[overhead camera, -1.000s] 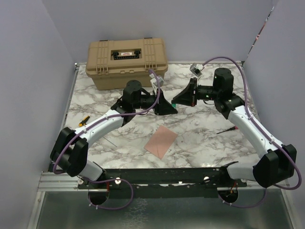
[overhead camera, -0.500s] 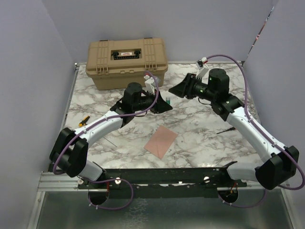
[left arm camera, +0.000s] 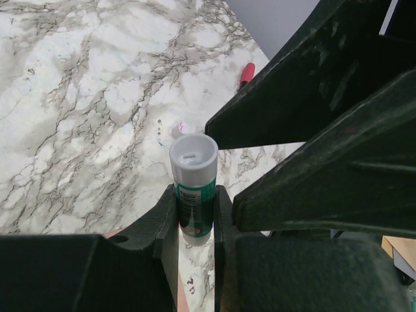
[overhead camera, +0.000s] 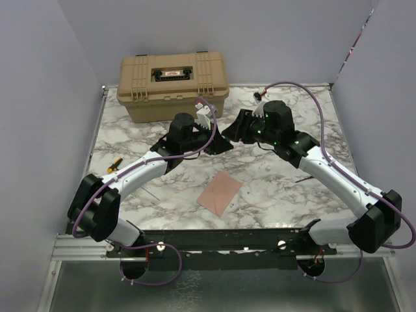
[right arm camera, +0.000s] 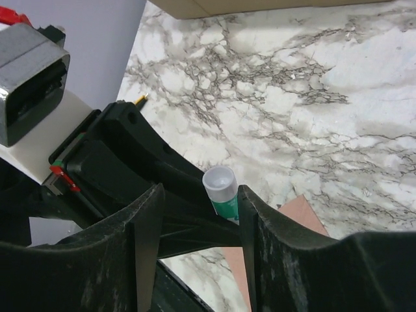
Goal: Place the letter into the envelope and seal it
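Observation:
The pinkish-brown envelope (overhead camera: 220, 192) lies flat on the marble table near the front middle; one corner of it shows in the right wrist view (right arm camera: 296, 218). No separate tan-orange letter is in view. My left gripper (overhead camera: 223, 144) (left arm camera: 194, 196) is shut on a green glue stick with a white cap (left arm camera: 193, 185), held above the table behind the envelope. My right gripper (overhead camera: 233, 130) (right arm camera: 198, 195) is open, its jaws on either side of the glue stick's cap (right arm camera: 219, 182), the right finger close against it.
A tan toolbox (overhead camera: 172, 84) stands at the back left. A yellow-handled tool (overhead camera: 114, 164) lies at the left and a red-handled one (overhead camera: 305, 177) (left arm camera: 247, 74) at the right. Grey walls close in both sides.
My right gripper has swung round and come left and down to the left gripper, its open jaws now around the glue stick's cap. The left gripper has barely moved.

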Controlling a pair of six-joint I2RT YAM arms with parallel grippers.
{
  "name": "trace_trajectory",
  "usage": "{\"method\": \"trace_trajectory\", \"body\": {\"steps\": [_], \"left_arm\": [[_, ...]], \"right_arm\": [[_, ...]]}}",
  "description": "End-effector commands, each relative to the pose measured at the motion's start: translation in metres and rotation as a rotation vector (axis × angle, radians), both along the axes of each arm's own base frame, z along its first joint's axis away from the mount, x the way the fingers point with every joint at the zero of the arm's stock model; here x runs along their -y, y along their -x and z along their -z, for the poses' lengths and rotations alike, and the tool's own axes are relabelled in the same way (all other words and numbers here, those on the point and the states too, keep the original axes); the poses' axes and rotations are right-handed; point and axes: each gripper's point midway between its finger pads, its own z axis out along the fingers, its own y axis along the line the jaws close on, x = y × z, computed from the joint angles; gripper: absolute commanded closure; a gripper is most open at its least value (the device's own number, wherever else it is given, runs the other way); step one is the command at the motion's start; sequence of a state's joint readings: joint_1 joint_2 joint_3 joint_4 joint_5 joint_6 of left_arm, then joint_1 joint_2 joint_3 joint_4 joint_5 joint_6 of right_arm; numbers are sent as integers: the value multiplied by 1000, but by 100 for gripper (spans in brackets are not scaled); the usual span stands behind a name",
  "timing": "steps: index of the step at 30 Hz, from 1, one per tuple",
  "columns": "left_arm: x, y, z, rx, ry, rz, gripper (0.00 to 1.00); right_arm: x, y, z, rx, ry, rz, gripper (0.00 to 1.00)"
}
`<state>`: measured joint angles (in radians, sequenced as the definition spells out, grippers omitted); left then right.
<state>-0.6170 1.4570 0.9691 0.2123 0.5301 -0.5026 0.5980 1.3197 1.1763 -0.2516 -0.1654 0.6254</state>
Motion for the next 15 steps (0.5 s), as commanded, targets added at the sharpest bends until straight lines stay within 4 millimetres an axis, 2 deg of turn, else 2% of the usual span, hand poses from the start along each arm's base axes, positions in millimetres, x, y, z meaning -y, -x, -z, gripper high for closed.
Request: {"method": "trace_trajectory", "body": {"steps": [1, 9, 12, 15], "left_arm": [[-1, 5, -5, 23, 1, 23, 100], [2, 21, -15, 36, 27, 109, 100], [2, 24, -18, 38, 34, 125, 100], [1, 28, -21, 42, 42, 142, 100]], "right_arm": [[-1, 0, 3, 2, 65, -16, 50], [-4, 3, 10, -5, 88, -52, 78], [-8, 8, 10, -2, 89, -100, 77], [-7, 12, 11, -6, 99, -114, 71]]}}
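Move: My left hand grips the glue stick upright at mid-length, so its white upper end is about 3 cm straight above that hand's pads. My right hand hangs just over this white end with parted fingers; the end is roughly 1 cm ahead, level sideways and 2 cm below. From my right hand the pink envelope lies about 10 cm back, 3 cm left and 25 cm down; a small white cap is 1 cm back, 14 cm right, equally low. I sink my right hand about 1.5 cm over the white upper end of the glue stick and close its fingers to roughly half their gap, one on either side of the end. My left hand keeps its pinch on the green barrel and eases the stick back about 1 cm between those fingers. ##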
